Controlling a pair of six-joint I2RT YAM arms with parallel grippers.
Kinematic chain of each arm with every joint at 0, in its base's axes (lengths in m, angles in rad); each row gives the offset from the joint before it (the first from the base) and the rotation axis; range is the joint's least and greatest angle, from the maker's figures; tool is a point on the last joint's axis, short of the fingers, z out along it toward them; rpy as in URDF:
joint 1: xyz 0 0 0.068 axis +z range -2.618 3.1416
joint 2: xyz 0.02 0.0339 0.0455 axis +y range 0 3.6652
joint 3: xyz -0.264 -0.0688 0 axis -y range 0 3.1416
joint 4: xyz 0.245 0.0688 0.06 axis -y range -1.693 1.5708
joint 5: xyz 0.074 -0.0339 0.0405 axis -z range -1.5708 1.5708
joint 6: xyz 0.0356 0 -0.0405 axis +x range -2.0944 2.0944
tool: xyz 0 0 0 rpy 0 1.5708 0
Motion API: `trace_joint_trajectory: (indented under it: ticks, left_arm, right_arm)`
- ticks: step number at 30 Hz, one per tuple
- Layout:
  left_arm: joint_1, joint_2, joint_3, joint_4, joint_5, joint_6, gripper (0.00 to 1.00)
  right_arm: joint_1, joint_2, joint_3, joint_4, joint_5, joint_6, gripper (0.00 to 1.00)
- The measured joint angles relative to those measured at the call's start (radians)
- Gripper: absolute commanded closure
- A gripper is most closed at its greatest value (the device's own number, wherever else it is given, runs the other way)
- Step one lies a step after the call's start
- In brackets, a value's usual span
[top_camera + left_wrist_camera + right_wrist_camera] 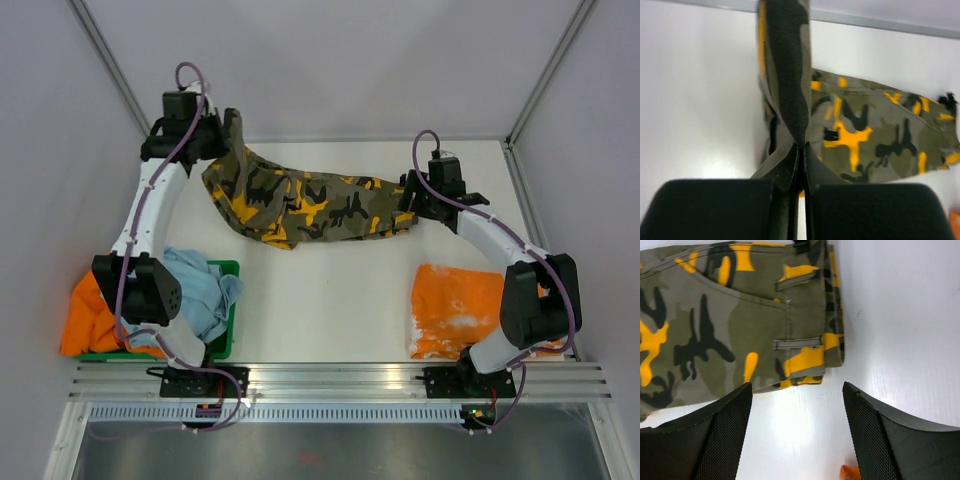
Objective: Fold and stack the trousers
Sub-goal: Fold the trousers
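Observation:
The camouflage trousers [300,205] lie stretched across the far half of the white table, waistband end to the right. My left gripper [222,130] is at the back left, shut on a leg end that it holds lifted off the table. In the left wrist view, that strip of the trousers [785,75] rises straight up from the closed left gripper [802,147]. My right gripper [408,200] is open just beside the waistband end. In the right wrist view, the belt loops and waistband of the trousers [715,315] lie just ahead of the right gripper [796,387], which has only bare table between its fingers.
A folded orange garment [455,310] lies at the near right, under the right arm. At the near left a green tray [228,268] holds a light blue cloth [200,290] and an orange cloth [85,320]. Walls close the back and both sides.

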Motion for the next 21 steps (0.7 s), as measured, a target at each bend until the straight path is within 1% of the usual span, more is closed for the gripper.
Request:
trace_joint_trajectory:
  ticks: [2, 5, 8, 15, 21]
  left_arm:
    - [-0.093, 0.011, 0.053, -0.034, -0.04, -0.002, 0.98]
    - [-0.245, 0.047, 0.117, -0.035, -0.062, -0.033, 0.98]
    - [-0.346, 0.097, 0.144, -0.031, -0.064, -0.088, 0.98]
    - [-0.46, 0.219, 0.217, 0.007, -0.064, -0.216, 0.98]
    - [-0.566, 0.307, 0.375, 0.09, -0.061, -0.305, 0.98]
  right_arm:
    - [-0.016, 0.022, 0.005, -0.006, 0.021, 0.0, 0.2]
    - [-0.066, 0.055, 0.021, -0.014, 0.024, 0.002, 0.2]
    - [-0.135, 0.08, 0.047, -0.019, 0.016, 0.012, 0.19]
    - [-0.268, 0.085, 0.097, -0.009, 0.016, 0.019, 0.19]
    - [-0.344, 0.085, 0.133, -0.007, 0.023, 0.017, 0.19]
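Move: The left hand holds the trousers' lifted left end; their flat right end, the place it is taken towards, lies about 48 cm to its right, 3 cm back and 26 cm below, with the trousers' middle some 27 cm right and 4 cm back. From the open right hand, that end lies about 3 cm ahead, 1 cm left and 12 cm below, and the orange cloth some 23 cm back and 14 cm right. Left, keeping its pinch, sweeps the trousers' end about 30 cm right; open right hand clears about 15 cm right. ##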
